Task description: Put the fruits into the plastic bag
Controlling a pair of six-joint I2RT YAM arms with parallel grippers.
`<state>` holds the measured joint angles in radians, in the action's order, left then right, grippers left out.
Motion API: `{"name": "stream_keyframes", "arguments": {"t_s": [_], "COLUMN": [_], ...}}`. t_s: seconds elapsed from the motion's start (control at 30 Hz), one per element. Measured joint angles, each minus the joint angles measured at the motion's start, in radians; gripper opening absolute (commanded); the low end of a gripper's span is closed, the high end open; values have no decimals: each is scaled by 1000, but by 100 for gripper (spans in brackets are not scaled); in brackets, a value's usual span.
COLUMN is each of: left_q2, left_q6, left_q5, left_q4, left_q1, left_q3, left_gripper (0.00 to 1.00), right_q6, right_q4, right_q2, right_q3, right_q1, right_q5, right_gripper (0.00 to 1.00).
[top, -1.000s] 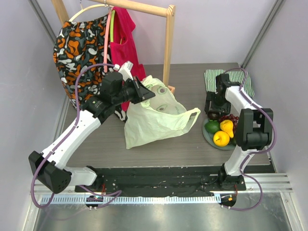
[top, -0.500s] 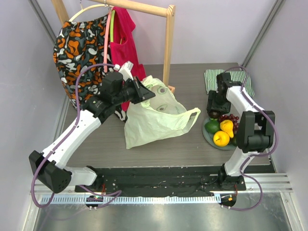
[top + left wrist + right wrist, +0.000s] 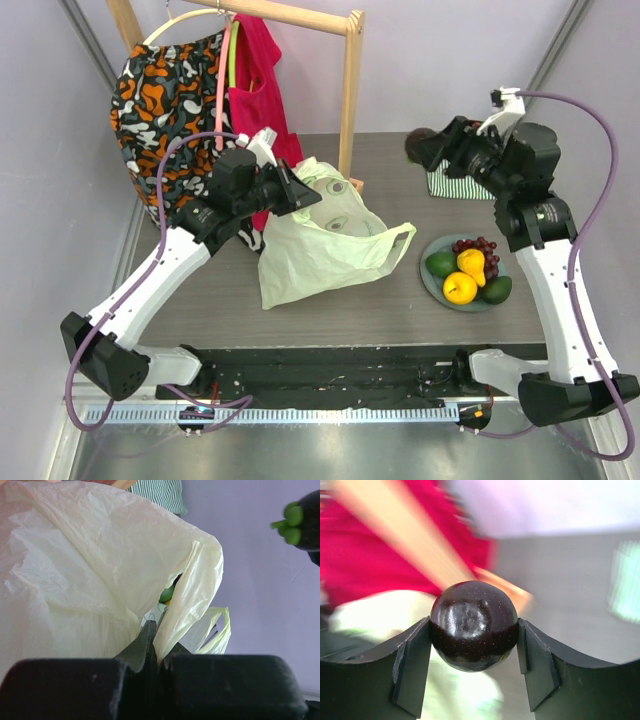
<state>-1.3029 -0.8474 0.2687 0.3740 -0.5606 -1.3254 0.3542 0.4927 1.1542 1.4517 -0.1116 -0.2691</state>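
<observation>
The pale-green plastic bag (image 3: 320, 255) lies at mid-table, and my left gripper (image 3: 308, 195) is shut on its upper rim. In the left wrist view the thin film (image 3: 100, 570) is pinched between the closed jaws of the left gripper (image 3: 159, 647). My right gripper (image 3: 425, 148) hangs raised over the back of the table, right of the bag, shut on a dark mangosteen (image 3: 473, 625). On the grey plate (image 3: 470, 308) at the right lie grapes (image 3: 477, 244), a green avocado (image 3: 440, 264), a lumpy yellow fruit (image 3: 472, 264), a round yellow fruit (image 3: 460, 288) and a second avocado (image 3: 497, 289).
A wooden clothes rack (image 3: 350, 90) stands at the back, with a red garment (image 3: 262, 70) and an orange-black patterned one (image 3: 165, 90) hanging on it. A green-and-white striped cloth (image 3: 450, 185) lies folded behind the plate, under my right arm.
My right arm has risen from the plate with the mangosteen in its jaws and swung up and back towards the rack. The left arm and the bag have stayed put.
</observation>
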Motion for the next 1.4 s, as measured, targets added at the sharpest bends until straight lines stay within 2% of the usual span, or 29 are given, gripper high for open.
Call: {"name": "stream_keyframes", "arguments": {"t_s": [0.13, 0.27, 0.6, 0.87, 1.0, 1.17, 1.4], "left_q2": [0, 0, 0, 0, 1, 18, 126], "left_q6": [0, 0, -4, -10, -6, -10, -10], "left_q5": [0, 0, -2, -1, -23, -61, -94], "left_q4": [2, 2, 1, -3, -1, 7, -3], "left_q1": [0, 0, 0, 0, 0, 18, 13], "left_q3": [0, 0, 0, 0, 0, 0, 7], "left_gripper": [0, 0, 0, 0, 0, 0, 0], "right_q6": [41, 37, -33, -54, -37, -46, -56], "right_q4": [-136, -162, -106, -114, -113, 3, 163], "right_q2": [1, 72, 162, 275, 381, 481, 463], "right_q3": [-10, -33, -157, -156, -151, -143, -182], "right_q1": [-134, -263, -458, -546, -557, -553, -554], "right_q5": [-125, -189, -172, -146, -126, -24, 150], "right_gripper": [32, 30, 29, 30, 29, 28, 27]}}
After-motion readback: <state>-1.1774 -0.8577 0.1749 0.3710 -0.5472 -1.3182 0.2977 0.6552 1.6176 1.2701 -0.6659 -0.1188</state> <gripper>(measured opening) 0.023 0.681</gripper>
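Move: The right hand holds the mangosteen; the plastic bag's mouth middle lies about 12 cm to its left, 4 cm back and 18 cm below. The fruit plate sits 16 cm right, 7 cm back and 36 cm below; the near corner of the rack base 12 cm left, 16 cm ahead and equally low. From the left hand, pinching the bag's rim, that mouth is roughly 10 cm right, 2 cm ahead and 10 cm lower. Leftward, with a brief rise, the right hand swings about 23 cm over the bag's mouth, drawing back slightly, then plunges into it, ending some 28 cm lower and easing back to the right. The wrist turns counter-clockwise, then partly back, tipping steeply down; the fingers' opening stays the same. Late on, the left hand, still pinching the rim, lifts it about 4 cm and shifts left. ##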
